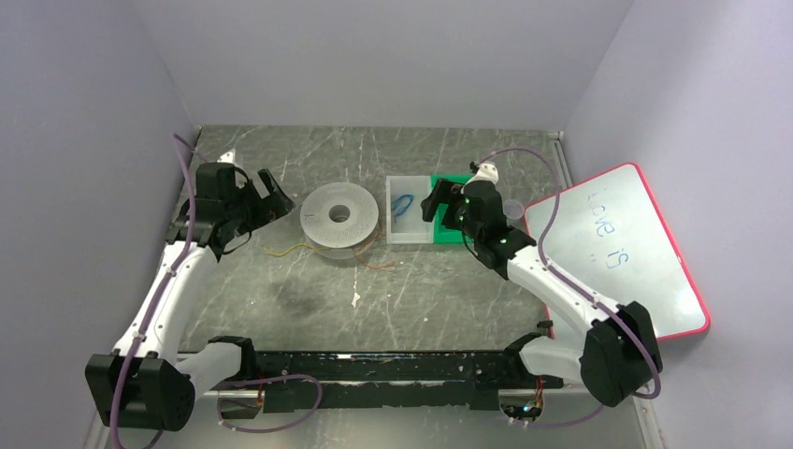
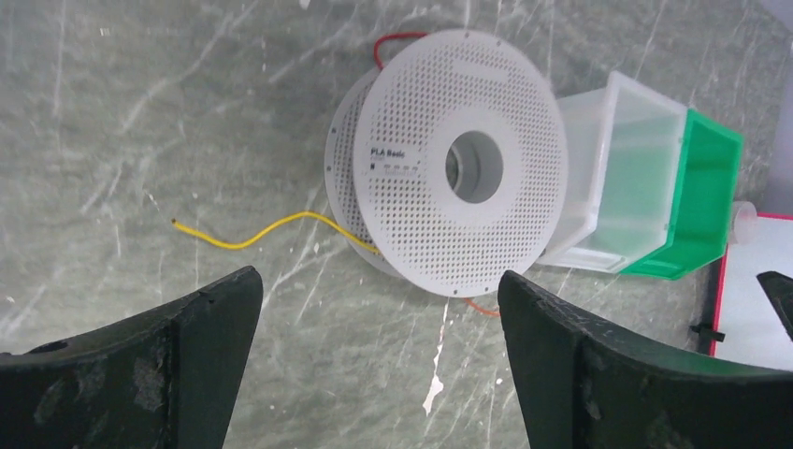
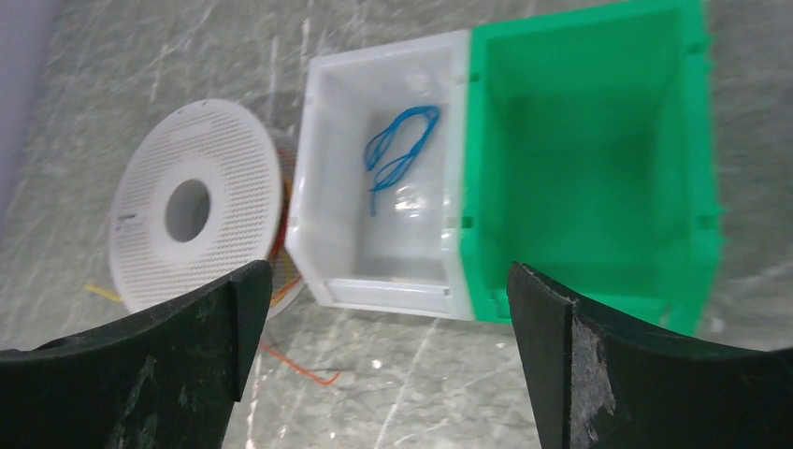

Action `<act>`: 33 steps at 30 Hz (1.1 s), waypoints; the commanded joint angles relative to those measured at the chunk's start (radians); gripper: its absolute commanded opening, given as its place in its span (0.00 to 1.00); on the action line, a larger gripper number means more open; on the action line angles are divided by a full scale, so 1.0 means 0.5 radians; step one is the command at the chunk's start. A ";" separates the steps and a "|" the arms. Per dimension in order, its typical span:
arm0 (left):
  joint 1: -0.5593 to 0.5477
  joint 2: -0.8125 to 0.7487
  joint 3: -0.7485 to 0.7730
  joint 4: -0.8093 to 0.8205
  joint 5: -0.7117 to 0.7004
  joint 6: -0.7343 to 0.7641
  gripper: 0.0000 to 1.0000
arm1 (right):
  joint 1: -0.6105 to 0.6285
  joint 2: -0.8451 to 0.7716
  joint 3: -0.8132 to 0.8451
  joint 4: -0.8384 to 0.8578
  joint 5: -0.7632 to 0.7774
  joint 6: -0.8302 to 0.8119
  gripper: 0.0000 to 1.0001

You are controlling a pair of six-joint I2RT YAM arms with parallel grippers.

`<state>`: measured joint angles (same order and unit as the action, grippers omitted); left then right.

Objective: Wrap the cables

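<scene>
The cables are wound on a white perforated spool (image 1: 339,215) that lies on the table. A yellow cable end (image 2: 252,234) trails out to its left, an orange end (image 3: 299,365) lies on the table by its near right side, and a red loop (image 2: 397,39) sticks out behind it. My left gripper (image 2: 379,281) is open above the table just left of the spool (image 2: 463,164), holding nothing. My right gripper (image 3: 388,271) is open and empty too, hovering over the place where the white bin (image 3: 323,168) and the green bin (image 3: 589,140) meet.
The white bin (image 1: 409,210) holds a small blue wire coil (image 3: 397,154), and the green bin (image 1: 449,210) stands against its right side. A red-framed whiteboard (image 1: 617,248) leans at the right wall. Pale lavender walls close in the table on three sides.
</scene>
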<state>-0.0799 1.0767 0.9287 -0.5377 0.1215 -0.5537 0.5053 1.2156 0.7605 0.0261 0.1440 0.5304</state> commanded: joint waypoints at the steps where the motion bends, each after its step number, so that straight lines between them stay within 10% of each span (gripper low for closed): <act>1: 0.016 -0.018 0.164 -0.073 -0.048 0.225 1.00 | -0.013 -0.071 0.139 -0.360 0.411 -0.142 1.00; 18: -0.071 0.050 0.740 -0.521 0.299 0.688 1.00 | -0.011 -0.333 0.495 -0.935 0.507 -0.218 1.00; 33: -0.153 -0.606 0.392 -0.143 0.726 0.621 1.00 | -0.012 -0.914 0.158 -0.996 0.583 -0.146 1.00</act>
<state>-0.1520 0.8711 1.1942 -0.6964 0.3683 -0.2256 0.5034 0.8379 0.8871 -0.4660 0.4675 0.4408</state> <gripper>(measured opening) 0.997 0.997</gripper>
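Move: The finished spool lies flat some 12 cm to the left hand's right and 4 cm ahead; the white bin stands about 18 cm right of the spool and 1 cm farther out. The yellow cable tail ends roughly 7 cm left of the left hand and 4 cm back. From the right hand the spool is about 23 cm left, 2 cm ahead; the white bin is 5 cm left, the green bin 7 cm right, both 3 cm ahead. Everything lies some 14 to 18 cm below. Upward above all, the empty left hand climbs about 14 cm away from the spool, then also draws back and drifts right some 5 cm each, turning clockwise and tipping its fingers up by roughly 25 degrees. The right hand goes right about 10 cm past the white and green bins while rising some 8 cm and drawing back. Both grippers stay wide open and touch nothing. ##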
